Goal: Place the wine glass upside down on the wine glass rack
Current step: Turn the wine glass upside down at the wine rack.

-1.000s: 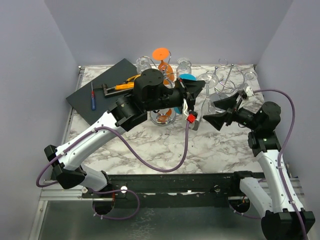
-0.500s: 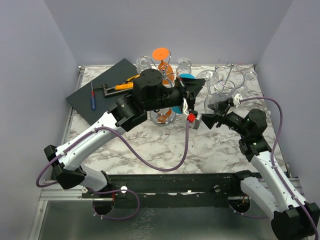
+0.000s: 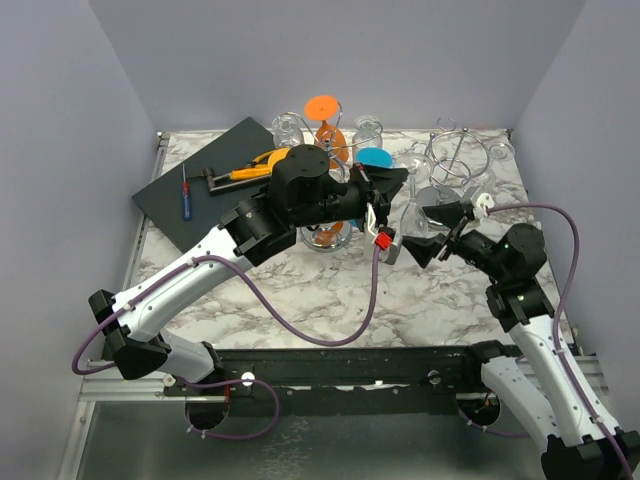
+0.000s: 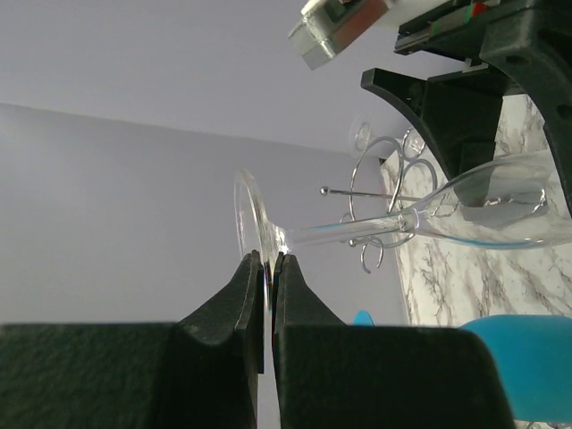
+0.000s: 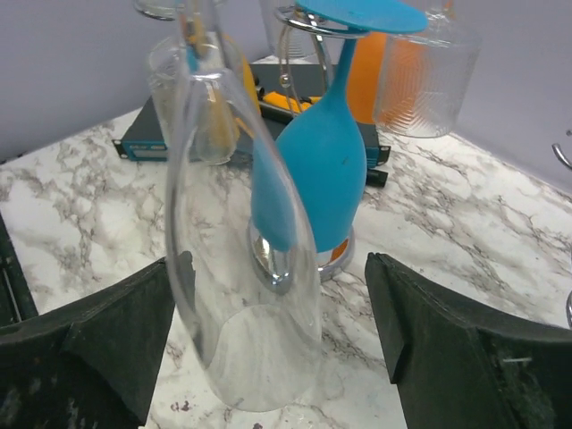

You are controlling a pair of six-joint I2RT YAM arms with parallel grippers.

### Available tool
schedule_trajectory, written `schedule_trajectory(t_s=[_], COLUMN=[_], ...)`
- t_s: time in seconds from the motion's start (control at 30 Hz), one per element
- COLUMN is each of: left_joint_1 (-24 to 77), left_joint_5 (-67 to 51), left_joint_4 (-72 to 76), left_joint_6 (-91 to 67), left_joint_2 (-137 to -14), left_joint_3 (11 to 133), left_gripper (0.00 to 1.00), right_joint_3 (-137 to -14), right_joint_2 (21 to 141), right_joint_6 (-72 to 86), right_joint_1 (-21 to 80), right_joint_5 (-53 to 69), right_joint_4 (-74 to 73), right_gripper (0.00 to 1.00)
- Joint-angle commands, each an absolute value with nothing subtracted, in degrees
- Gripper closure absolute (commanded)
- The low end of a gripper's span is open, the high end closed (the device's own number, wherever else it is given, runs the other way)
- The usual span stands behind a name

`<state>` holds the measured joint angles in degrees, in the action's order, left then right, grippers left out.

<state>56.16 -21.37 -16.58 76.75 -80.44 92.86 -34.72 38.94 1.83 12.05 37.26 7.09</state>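
A clear wine glass (image 3: 411,210) hangs upside down over the marble table, bowl lowest. My left gripper (image 4: 266,259) is shut on the rim of its round foot (image 4: 248,213), seen from above at the left gripper (image 3: 398,180). My right gripper (image 5: 273,268) is open, its fingers standing either side of the bowl (image 5: 241,268) with gaps on both sides. A chrome wire wine glass rack (image 3: 452,165) stands at the back right, beyond the glass. A second rack (image 5: 295,259) with a chrome base holds a blue glass (image 5: 322,161) upside down.
Orange and clear glasses hang on the middle rack (image 3: 325,235), with an orange foot (image 3: 322,105) on top. A ribbed clear glass (image 5: 420,80) hangs behind the blue one. A dark mat (image 3: 195,185) at the back left carries a screwdriver (image 3: 185,192) and a yellow-handled tool (image 3: 250,170).
My right arm turned a little in place and its fingers flank the glass bowl; its jaws narrowed, then widened again. The left gripper kept hold of the foot and stayed almost still.
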Motion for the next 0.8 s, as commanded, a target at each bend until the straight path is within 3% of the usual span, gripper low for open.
schedule_trajectory(t_s=[0.0,0.17,0.33,0.47,0.57,0.6,0.7,0.77], left_joint_1=[56.4,56.5,56.5,56.5,56.5,56.5,56.5,56.5], left_joint_5=[-22.5,-23.4,-22.9,-22.3,-21.9,-21.7,-20.7,-20.1], left_joint_4=[-16.8,-17.0,-17.1,-17.1,-17.1,-17.1,-17.1,-17.1], left_joint_6=[77.0,76.8,76.3,76.4,76.0,75.7,74.7,73.8], left_joint_2=[-79.9,-80.7,-81.2,-81.3,-81.2,-81.2,-81.1,-80.8], left_joint_3=[93.0,94.0,95.2,95.2,94.9,95.0,94.9,94.8], left_gripper=[1.00,1.00,1.00,0.99,0.78,0.59,0.33,0.11], right_joint_3=[-38.6,-41.6,-41.8,-39.9,-38.2,-38.0,-37.4,-36.3], right_joint_2=[39.8,44.0,44.2,42.6,41.9,41.9,42.7,43.5], right_joint_6=[-1.3,-2.6,-4.2,-2.1,-0.3,-0.1,2.0,4.1], right_joint_1=[12.4,12.5,12.5,12.5,12.5,12.6,12.6,12.5], right_joint_5=[45.6,51.1,48.8,44.4,41.0,39.8,35.8,32.2], right_joint_4=[0.3,-3.6,-5.7,-2.6,1.2,1.9,4.1,6.7], right_gripper=[0.11,0.18,0.30,0.57,0.68,0.74,0.92,0.98])
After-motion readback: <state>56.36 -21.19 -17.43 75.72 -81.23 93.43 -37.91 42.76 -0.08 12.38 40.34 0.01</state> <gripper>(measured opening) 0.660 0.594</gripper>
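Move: The clear wine glass hangs upside down with its foot pinched by the left hand, its bowl about 13 cm below, 3 cm back and 3 cm right of that hand. From the open right hand the bowl is about 2 cm left, 1 cm back, level. The blue glass stands some 8 cm ahead, 12 cm left and 4 cm higher than the right hand; the empty spiral rack is about 18 cm ahead, 3 cm right and 8 cm lower. Right hand shifts about 2 cm back-left and down, pinches the bowl, then eases forward; left opens off the foot. ##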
